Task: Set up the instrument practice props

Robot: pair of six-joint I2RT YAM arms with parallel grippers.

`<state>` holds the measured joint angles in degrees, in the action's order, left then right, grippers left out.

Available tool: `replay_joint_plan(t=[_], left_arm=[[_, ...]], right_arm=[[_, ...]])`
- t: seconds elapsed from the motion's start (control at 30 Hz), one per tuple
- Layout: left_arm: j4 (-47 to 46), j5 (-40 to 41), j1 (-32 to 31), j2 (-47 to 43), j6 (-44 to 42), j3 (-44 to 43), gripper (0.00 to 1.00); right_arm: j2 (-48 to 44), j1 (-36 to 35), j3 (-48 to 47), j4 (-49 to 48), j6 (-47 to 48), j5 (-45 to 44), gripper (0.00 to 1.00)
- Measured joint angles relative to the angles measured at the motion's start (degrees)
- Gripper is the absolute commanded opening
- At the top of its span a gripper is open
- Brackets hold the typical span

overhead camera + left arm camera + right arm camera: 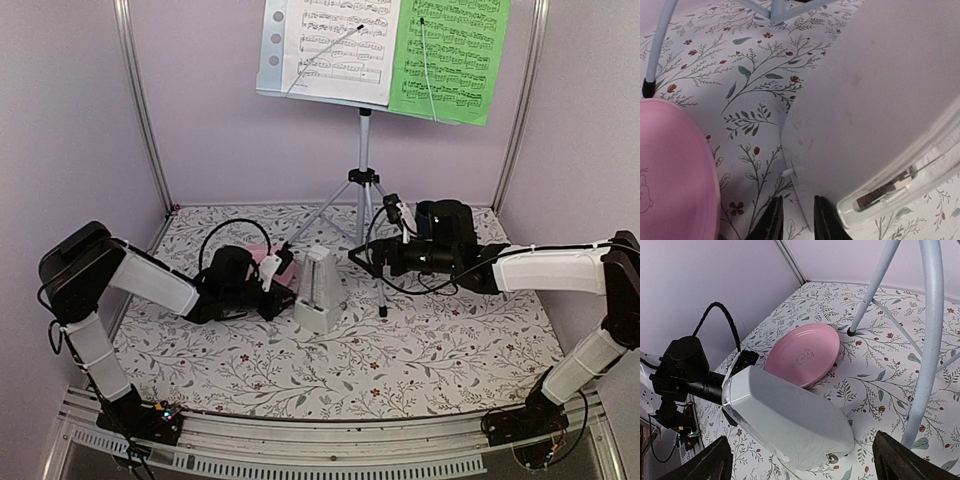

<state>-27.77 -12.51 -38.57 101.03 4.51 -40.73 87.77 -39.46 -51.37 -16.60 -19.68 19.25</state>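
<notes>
The pale blue-grey music stand (364, 140) rises on its silver tripod at the back, with the white sheet (335, 45) and the green sheet (450, 55) side by side on it. In front of it the white pyramid metronome (318, 290) stands upright on the floral mat. My left gripper (279, 286) is at its lower left side. In the left wrist view the fingers (771, 222) of this gripper (797, 222) are nearly together, with a lower edge of the metronome (875, 100) running between them. My right gripper (362, 258) hovers open to the right of the metronome (790, 415), not touching it.
A pink plate (262, 256) lies on the mat behind my left gripper, close to the metronome's left. A tripod leg (927, 340) comes down close to my right gripper (802, 440). Another leg's foot (647, 87) rests just beyond the plate (670, 170).
</notes>
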Motion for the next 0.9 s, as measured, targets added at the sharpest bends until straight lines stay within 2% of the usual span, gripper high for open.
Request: replay_joint_plan(t=[0.4, 0.53, 0.7, 0.77, 0.8, 0.9], left_arm=[[-11.2, -5.6, -8.5, 2.4, -0.3, 3.3, 0.22], [-14.4, -7.9, -9.5, 3.1, -1.4, 4.0, 0.26], [-20.8, -9.1, -8.2, 1.2, -2.7, 10.8, 0.37], [-22.2, -9.1, -6.7, 0.7, -3.2, 13.6, 0.45], [-22.5, -9.0, -6.1, 0.7, -3.9, 14.3, 0.52], [-22.6, -9.0, -4.6, 0.7, -5.8, 14.9, 0.61]], right_arm=[[0.2, 0.0, -0.8, 2.5, 0.1, 0.3, 0.99], [-0.1, -0.3, -0.8, 2.7, 0.5, 0.7, 0.99], [-0.4, -1.7, -0.9, 2.9, 0.7, 0.6, 0.99], [-0.4, -2.7, -1.2, 3.7, 0.9, 0.1, 0.99], [-0.3, -3.1, -1.6, 4.2, 1.1, -0.2, 0.99], [0.1, -4.1, -3.9, 5.6, 1.4, -1.1, 0.99]])
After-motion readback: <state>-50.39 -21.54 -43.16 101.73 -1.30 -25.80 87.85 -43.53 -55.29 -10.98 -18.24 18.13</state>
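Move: The white metronome stands roughly 7 cm to the left gripper's right, level with it fore and aft, its middle some 5 cm higher. The pink plate lies about 14 cm ahead of that gripper, 9 cm to its left and 4 cm lower. From the right gripper the metronome's middle is about 10 cm left, level fore and aft, and 8 cm down; the stand's near foot is some 6 cm right of this gripper, 1 cm ahead, 19 cm below. Bring the left gripper low over the table from beside the metronome, back about 8 cm and out to the left some 6 cm, yawing it clockwise, then swing it right again by about 5 cm, short of the metronome's near left side, opening the fingers to about half. Late on, ease the wide-open right gripper a couple of centimetres left and back to the metronome's top. ##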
